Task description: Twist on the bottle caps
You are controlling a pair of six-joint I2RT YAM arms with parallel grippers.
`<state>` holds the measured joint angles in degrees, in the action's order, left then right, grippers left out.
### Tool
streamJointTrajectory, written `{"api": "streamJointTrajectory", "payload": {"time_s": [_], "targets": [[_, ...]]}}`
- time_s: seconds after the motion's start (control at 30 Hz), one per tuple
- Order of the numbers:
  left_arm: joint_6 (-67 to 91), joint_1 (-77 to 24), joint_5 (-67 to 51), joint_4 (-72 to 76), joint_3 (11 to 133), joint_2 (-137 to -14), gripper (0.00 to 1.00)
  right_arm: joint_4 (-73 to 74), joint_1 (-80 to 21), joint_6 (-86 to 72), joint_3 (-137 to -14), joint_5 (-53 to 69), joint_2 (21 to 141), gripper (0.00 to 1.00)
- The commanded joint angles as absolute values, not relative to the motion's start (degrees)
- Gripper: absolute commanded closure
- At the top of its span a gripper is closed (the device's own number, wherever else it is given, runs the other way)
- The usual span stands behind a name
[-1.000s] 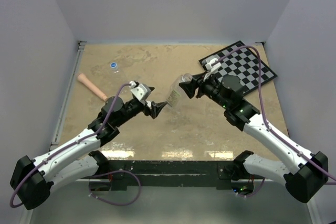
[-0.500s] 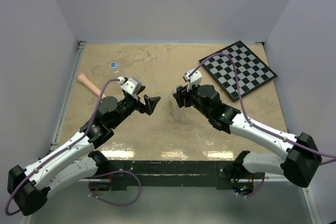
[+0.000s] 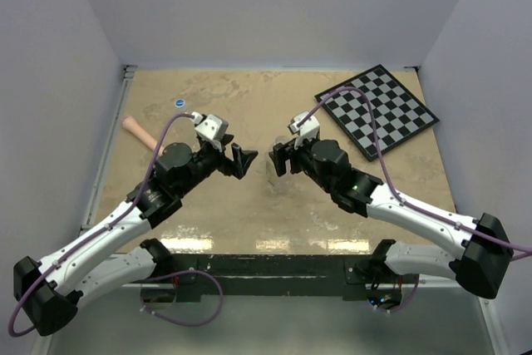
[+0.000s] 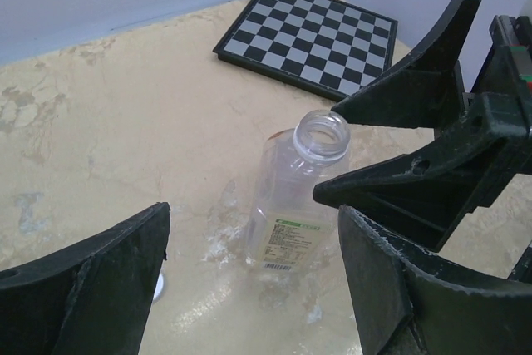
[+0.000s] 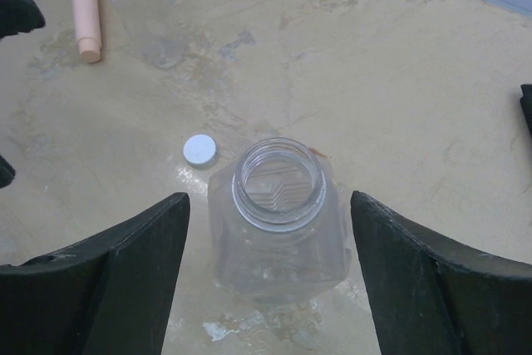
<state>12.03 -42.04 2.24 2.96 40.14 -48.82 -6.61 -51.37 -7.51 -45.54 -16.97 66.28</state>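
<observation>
A clear wide bottle (image 5: 278, 230) stands upright on the table with its mouth uncapped. My right gripper (image 5: 270, 288) is open around it, a gap showing on each side between its fingers (image 5: 100, 280) and the bottle. A white cap (image 5: 199, 149) lies flat on the table just beside the bottle. My left gripper (image 4: 249, 288) is open and empty, facing the bottle (image 4: 295, 197) from a short way off. In the top view the left gripper (image 3: 243, 160) and right gripper (image 3: 278, 158) face each other mid-table. A blue cap (image 3: 180, 103) sits on another clear bottle at the far left.
A pink stick (image 3: 140, 134) lies at the left of the table, behind the left arm. A black-and-white checkerboard (image 3: 378, 110) lies at the far right corner. Grey walls close in the table on three sides.
The right gripper brought the tilted bottle down, stood it upright on the table and opened off it. The left arm shifted slightly towards the back.
</observation>
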Motion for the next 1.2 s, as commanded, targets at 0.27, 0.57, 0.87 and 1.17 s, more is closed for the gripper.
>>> {"api": "streamJointTrajectory", "payload": {"time_s": [0.27,0.57,0.87,1.17], "targets": [[14.6,-42.2,-4.5,-3.3,49.4,-53.6,0.14,-3.7,-51.4,-6.3,-51.2,-18.5,54.6,0.07],[7.4,-42.2,-9.5,21.0,29.0,-51.7,0.12,-2.4,-49.7,-8.2,-52.1,-10.1,54.8,0.05],[5.7,-42.9,-11.7,55.3,11.1,-59.0,0.11,-0.3,-49.6,-7.5,-53.6,-9.1,56.9,0.04],[5.0,-43.5,-8.1,75.3,9.7,-73.5,0.1,-0.2,-49.5,-6.7,-54.1,-11.0,57.0,0.04]]}}
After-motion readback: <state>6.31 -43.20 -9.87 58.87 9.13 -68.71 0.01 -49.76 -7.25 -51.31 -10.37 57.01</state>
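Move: The big uncapped bottle stands about 10 cm to the left hand's right and 5 cm ahead, its middle some 14 cm below. From the right hand the same bottle is about 2 cm ahead, middle 9 cm down, its neck still between the fingers. The white cap lies on the table 12 cm left of that bottle and 6 cm farther out; the small capped bottle stands roughly 25 cm ahead and 16 cm left of the left hand. The right fingers, already part open, spread wide and leave the big bottle's neck, the hand rising about 8 cm and drawing back slightly, then waiting above. The left hand first lifts a little, then sinks quickly, ending some 13 cm lower and slightly right and back, turning 15 degrees clockwise with open fingers pointing at the bottle's labelled side. ##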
